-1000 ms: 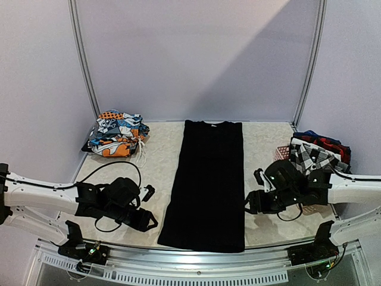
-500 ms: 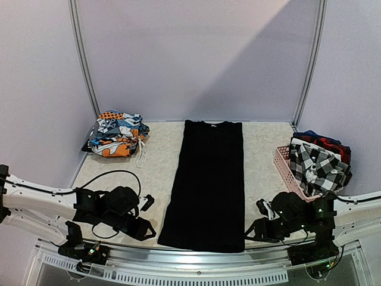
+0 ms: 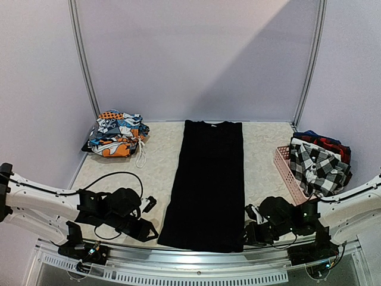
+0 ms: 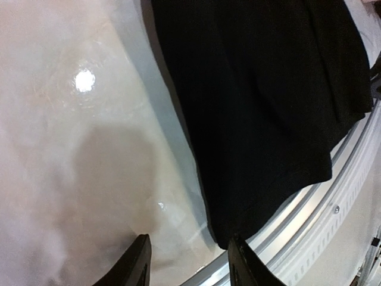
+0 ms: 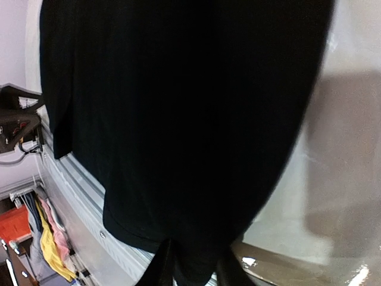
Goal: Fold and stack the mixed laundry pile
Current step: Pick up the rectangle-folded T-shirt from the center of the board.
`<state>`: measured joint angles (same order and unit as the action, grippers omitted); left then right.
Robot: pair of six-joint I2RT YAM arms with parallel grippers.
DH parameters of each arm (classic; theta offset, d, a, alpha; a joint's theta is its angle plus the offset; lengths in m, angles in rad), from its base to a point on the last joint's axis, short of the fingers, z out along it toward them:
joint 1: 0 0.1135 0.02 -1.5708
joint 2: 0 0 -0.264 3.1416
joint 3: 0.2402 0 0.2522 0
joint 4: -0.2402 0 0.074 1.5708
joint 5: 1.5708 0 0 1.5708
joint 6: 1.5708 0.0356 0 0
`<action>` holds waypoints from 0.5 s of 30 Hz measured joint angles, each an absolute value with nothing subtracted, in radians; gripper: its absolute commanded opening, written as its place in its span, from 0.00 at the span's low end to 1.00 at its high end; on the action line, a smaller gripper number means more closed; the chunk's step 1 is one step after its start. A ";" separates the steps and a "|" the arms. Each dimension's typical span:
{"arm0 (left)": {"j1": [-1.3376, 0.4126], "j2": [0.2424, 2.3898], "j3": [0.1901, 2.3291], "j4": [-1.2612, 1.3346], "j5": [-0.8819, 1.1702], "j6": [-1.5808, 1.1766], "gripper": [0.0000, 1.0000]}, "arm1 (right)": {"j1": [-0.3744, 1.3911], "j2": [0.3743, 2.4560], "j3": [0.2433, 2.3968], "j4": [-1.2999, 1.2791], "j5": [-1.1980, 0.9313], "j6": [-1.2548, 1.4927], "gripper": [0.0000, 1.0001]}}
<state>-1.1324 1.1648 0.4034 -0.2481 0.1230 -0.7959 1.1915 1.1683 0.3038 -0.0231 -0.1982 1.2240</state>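
A long black garment lies flat down the middle of the table, its hem at the near edge. My left gripper sits low at the hem's left corner. In the left wrist view the gripper is open, and the black garment has its corner tip just inside the right finger. My right gripper is at the hem's right corner. In the right wrist view this gripper has its fingers pressed on a fold of the black garment.
Orange-blue-white printed pieces are heaped at the back left. A black-and-white checked garment and a red-navy plaid one spill over a pink basket at the right. A metal rail runs along the near edge.
My right arm came down and forward from beside the basket to the hem's right corner, and its jaws narrowed onto the cloth. The left arm shifted slightly toward the near edge.
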 measured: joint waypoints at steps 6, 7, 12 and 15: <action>-1.133 1.179 0.393 -0.218 0.127 -0.799 0.47 | 1.193 1.215 0.319 -0.020 -0.216 1.209 0.01; -1.133 1.180 0.393 -0.213 0.128 -0.799 0.47 | 1.193 1.216 0.319 -0.023 -0.216 1.208 0.00; -1.135 1.195 0.392 -0.181 0.128 -0.802 0.47 | 1.193 1.206 0.321 -0.045 -0.215 1.201 0.00; -1.135 1.209 0.392 -0.157 0.128 -0.803 0.47 | 1.193 1.189 0.321 -0.070 -0.212 1.199 0.00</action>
<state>-1.1355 1.2087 0.3916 -0.1570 0.1276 -0.8028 1.1931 1.1893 0.3206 -0.0700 -0.2115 1.1992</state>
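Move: The folded black T-shirt's near right corner is already between the right hand's half-closed fingers, about 1 cm below and 1 cm to the left of the hand point, level with it fore and aft. Its near left corner lies some 34 cm to the right hand's left, also level. The pink basket is roughly 32 cm to its right and 28 cm farther out. From the left hand, that near left corner is about 2 cm right, 2 cm back and 1 cm lower. The T-shirt's near right corner gets pinched as the right fingers close from about a quarter open to shut, the hand sinking barely half a centimetre onto it and easing back as little. Towards the near left corner the left hand creeps about 1 cm to the right, fingers staying half open and not yet closing on the cloth. ##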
